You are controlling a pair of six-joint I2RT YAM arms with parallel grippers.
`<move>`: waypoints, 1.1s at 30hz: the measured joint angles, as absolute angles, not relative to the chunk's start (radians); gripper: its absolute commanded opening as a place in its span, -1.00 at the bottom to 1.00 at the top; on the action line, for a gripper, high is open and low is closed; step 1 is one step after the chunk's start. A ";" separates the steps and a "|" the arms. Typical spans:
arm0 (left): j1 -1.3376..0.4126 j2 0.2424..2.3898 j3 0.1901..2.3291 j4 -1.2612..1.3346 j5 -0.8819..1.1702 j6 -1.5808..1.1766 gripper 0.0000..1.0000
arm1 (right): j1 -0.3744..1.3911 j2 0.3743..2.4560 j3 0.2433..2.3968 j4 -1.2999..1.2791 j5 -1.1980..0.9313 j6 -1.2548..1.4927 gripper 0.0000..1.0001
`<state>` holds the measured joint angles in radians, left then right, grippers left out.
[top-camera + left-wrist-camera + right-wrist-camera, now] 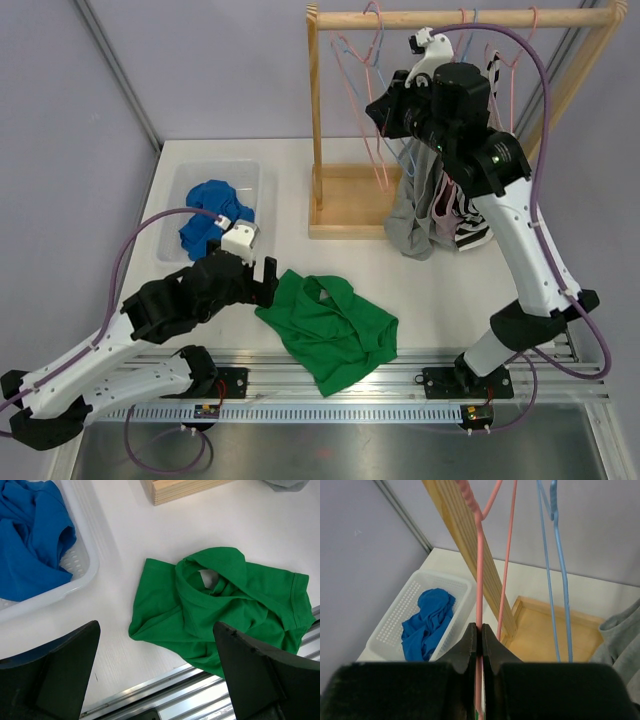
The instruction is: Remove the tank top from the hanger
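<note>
The green tank top (330, 330) lies crumpled on the table near the front edge, off any hanger; it also shows in the left wrist view (225, 605). My left gripper (262, 275) is open and empty, well above the table at the top's left edge (156, 630). My right gripper (378, 110) is up by the rack, shut on the wire of a bare pink hanger (479, 570). That pink hanger (381, 165) hangs from the wooden rail (460, 18).
A white basket (250, 175) with a blue cloth (215, 220) stands at the left. The rack's wooden base (345, 200) sits mid-table. Grey (415, 215) and striped (470, 235) garments hang on other hangers. A blue hanger (560, 555) hangs beside the pink one.
</note>
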<state>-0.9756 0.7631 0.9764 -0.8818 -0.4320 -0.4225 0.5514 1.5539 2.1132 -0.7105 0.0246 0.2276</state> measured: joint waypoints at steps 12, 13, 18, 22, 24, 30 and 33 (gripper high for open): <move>-0.976 0.726 0.939 -0.859 -0.422 -0.416 0.98 | 0.550 1.880 2.482 -0.815 0.108 0.159 -1.00; -0.976 0.726 0.939 -0.859 -0.421 -0.416 0.98 | 0.550 1.887 2.481 -0.822 0.112 0.159 -0.99; -0.976 0.735 0.939 -0.857 -0.418 -0.418 0.98 | 0.549 1.877 2.422 -0.817 0.117 0.163 -0.19; -0.980 0.780 0.938 -0.818 -0.396 -0.432 0.98 | 0.549 1.815 2.341 -0.814 0.112 0.166 0.17; -0.995 0.828 0.935 -0.786 -0.389 -0.446 0.98 | 0.549 1.772 2.313 -0.813 0.104 0.170 0.35; -1.039 1.031 0.900 -0.682 -0.363 -0.510 0.98 | 0.548 1.553 2.175 -0.791 0.032 0.180 0.99; -1.063 1.150 0.873 -0.625 -0.344 -0.538 0.98 | 0.547 1.392 2.054 -0.770 -0.008 0.180 0.99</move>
<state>-1.0626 1.1496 0.8726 -0.6254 -0.3439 -0.5377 0.5472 1.3918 2.0537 -0.7696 -0.0082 0.1802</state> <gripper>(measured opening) 0.988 0.990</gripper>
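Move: The rail spot for the pink hanger, still gripped by the right hand, is roughly 8 cm ahead, 2 cm left and 7 cm above. An empty blue hanger hangs about 8 cm ahead, 2 cm right. For the open left hand, the green tank top lies about 8 cm back, 12 cm right and 20 cm below; the blue top in the basket is some 15 cm ahead, 10 cm left, equally low. Right takes hanger 7 cm forward, down onto rail, opens, retreats; left sinks 10 cm, rightward towards tank top. ##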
